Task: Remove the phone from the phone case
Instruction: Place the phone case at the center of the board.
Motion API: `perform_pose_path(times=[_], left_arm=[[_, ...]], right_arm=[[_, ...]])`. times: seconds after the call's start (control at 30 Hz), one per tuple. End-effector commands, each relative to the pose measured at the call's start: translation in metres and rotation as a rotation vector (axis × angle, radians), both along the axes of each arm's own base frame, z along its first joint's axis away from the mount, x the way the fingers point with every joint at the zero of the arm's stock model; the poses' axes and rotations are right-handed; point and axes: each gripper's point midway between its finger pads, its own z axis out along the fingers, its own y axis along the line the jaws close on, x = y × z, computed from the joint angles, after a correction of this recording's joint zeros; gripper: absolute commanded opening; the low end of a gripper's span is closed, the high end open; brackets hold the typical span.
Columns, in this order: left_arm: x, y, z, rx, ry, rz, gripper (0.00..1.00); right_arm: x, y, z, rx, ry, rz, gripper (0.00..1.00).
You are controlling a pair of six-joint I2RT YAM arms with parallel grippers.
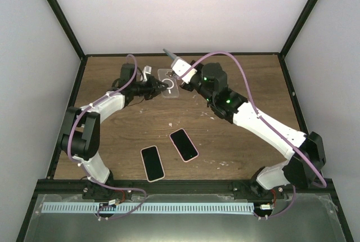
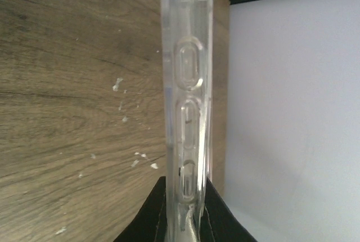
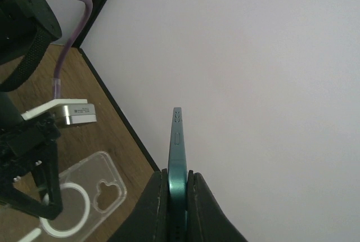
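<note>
The clear phone case [image 1: 169, 83] hangs over the far middle of the table with my left gripper [image 1: 154, 88] shut on its left end. In the left wrist view the case [image 2: 188, 73] stands edge-on, pinched between the black fingers of the left gripper [image 2: 185, 214]. The case [image 3: 84, 197] is empty, its white ring showing. My right gripper [image 1: 175, 62] is shut on the teal phone [image 1: 169, 54], held up and apart from the case. The phone [image 3: 177, 146] stands edge-on in the right gripper [image 3: 178, 197], pointing toward the back wall.
Two other phones in pink cases lie face up on the near table, one [image 1: 152, 162] left of the other [image 1: 184, 144]. The black frame edge [image 1: 180, 54] and white walls close the back. White specks dot the wood [image 2: 118, 84].
</note>
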Motion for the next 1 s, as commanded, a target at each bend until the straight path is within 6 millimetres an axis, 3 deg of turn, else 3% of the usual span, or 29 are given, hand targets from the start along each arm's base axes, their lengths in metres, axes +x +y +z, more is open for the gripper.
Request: perform_pose_path(times=[0.0, 0.33, 0.7, 0.97], left_arm=[[-0.006, -0.008, -0.021, 0.090, -0.017, -0.103, 0.00], [0.000, -0.012, -0.075, 0.254, 0.041, -0.131, 0.00], [-0.001, -0.006, -0.137, 0.379, 0.156, -0.143, 0.01], [-0.008, 0.014, -0.151, 0.494, 0.197, -0.088, 0.53]], right_arm=[[0.005, -0.031, 0.017, 0.044, -0.017, -0.070, 0.01], [0.018, -0.071, -0.016, 0.012, 0.066, -0.162, 0.01], [0.022, -0.076, -0.030, -0.003, 0.093, -0.172, 0.01], [0.026, -0.078, -0.036, -0.006, 0.084, -0.192, 0.01]])
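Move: The emptied phone case is already in the left fingers. Its landing spot, near the board's centre, lies about 16 cm below the left hand, some 3 cm to its right and 1 cm back. From the left hand, the pink-edged phone lies about 20 cm back and 9 cm right, and the white-edged phone 28 cm back and 5 cm left, both at board height. From the right hand, the spot is roughly 5 cm ahead, 7 cm left and 36 cm below. Lower the left gripper nearly straight down, about 14 cm, to the bare wood near the board's middle, tipping its fingers some 25 degrees further downward to lay the case flatter. Once down, open the fingers around it. Meanwhile draw the right hand about 7 cm right and as far down, away from the case, keeping its pinch on the bare phone. ##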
